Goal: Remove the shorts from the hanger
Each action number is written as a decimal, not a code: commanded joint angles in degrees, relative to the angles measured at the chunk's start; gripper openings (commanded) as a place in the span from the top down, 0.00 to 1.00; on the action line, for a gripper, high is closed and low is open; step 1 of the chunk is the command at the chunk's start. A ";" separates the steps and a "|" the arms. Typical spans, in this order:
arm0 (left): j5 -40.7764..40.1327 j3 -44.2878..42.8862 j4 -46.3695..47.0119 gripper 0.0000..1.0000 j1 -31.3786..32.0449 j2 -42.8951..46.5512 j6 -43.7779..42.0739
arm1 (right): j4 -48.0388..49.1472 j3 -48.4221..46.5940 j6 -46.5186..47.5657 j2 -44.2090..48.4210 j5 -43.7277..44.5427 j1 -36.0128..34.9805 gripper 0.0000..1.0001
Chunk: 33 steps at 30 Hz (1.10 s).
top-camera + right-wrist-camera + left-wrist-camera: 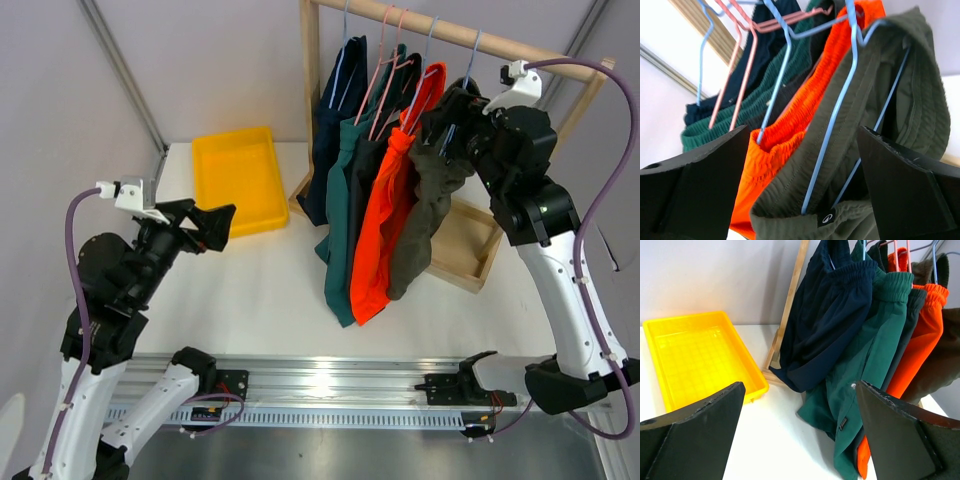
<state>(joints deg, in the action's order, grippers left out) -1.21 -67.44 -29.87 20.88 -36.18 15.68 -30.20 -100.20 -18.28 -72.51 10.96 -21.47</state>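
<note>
Several pairs of shorts hang on wire hangers from a wooden rail (470, 38): navy (335, 110), teal (350, 200), black (372, 160), orange (385, 230) and olive (425, 210). My right gripper (447, 125) is up at the olive pair's waistband. In the right wrist view it (802, 175) stands open, with the olive shorts (850, 150) and their blue hanger (835, 125) between the fingers, not clamped. My left gripper (210, 225) hovers open over the table's left side with nothing in it. It (800, 430) faces the navy (830, 315) and teal (865, 365) shorts.
A yellow tray (232, 135) lies at the back left, close to the left gripper, also in the left wrist view as the yellow tray (685, 318). The rack has a wooden upright (310, 90) and a wooden base frame (470, 250) on the table.
</note>
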 commanded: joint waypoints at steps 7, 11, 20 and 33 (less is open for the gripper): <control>2.88 1.61 1.30 0.01 0.30 1.29 -1.00 | 4.35 2.12 0.97 -3.25 5.38 -2.78 0.53; 5.94 2.22 0.78 0.00 0.30 1.64 -1.27 | 5.06 1.50 1.93 -4.22 6.96 -3.05 0.97; 27.57 1.78 8.24 0.01 2.31 -0.20 1.54 | 6.47 -3.06 5.62 -2.55 10.13 -7.44 1.00; 20.98 -20.37 8.58 0.01 10.04 -19.88 -2.68 | 1.81 -16.34 11.78 -0.53 17.51 -16.05 1.00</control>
<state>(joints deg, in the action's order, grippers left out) 18.31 -86.41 -24.10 28.67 -53.28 12.56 -32.80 -112.14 -9.87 -75.59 25.65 -36.32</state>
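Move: Just 3 cm ahead and 4 cm below the right hand's open fingers is the lower end of the near arm of the olive shorts' blue hanger, about 1 cm to the left. The orange shorts' waistband hangs some 7 cm left and 5 cm ahead, at that same height; the wooden rail crosses about 12 cm ahead and 13 cm above. From the left hand, that hanger end is roughly 38 cm right, 16 cm ahead and slightly higher. Dipping forward and down about 5 cm, the right hand shuts its fingers on the near arm of the olive shorts' hanger, by the waistband, then keeps its pinch and hauls up some 10 cm, back and a little left. The open left hand first eases back and right, turning clockwise nearly 30 degrees towards the shorts, then rises about 9 cm. ##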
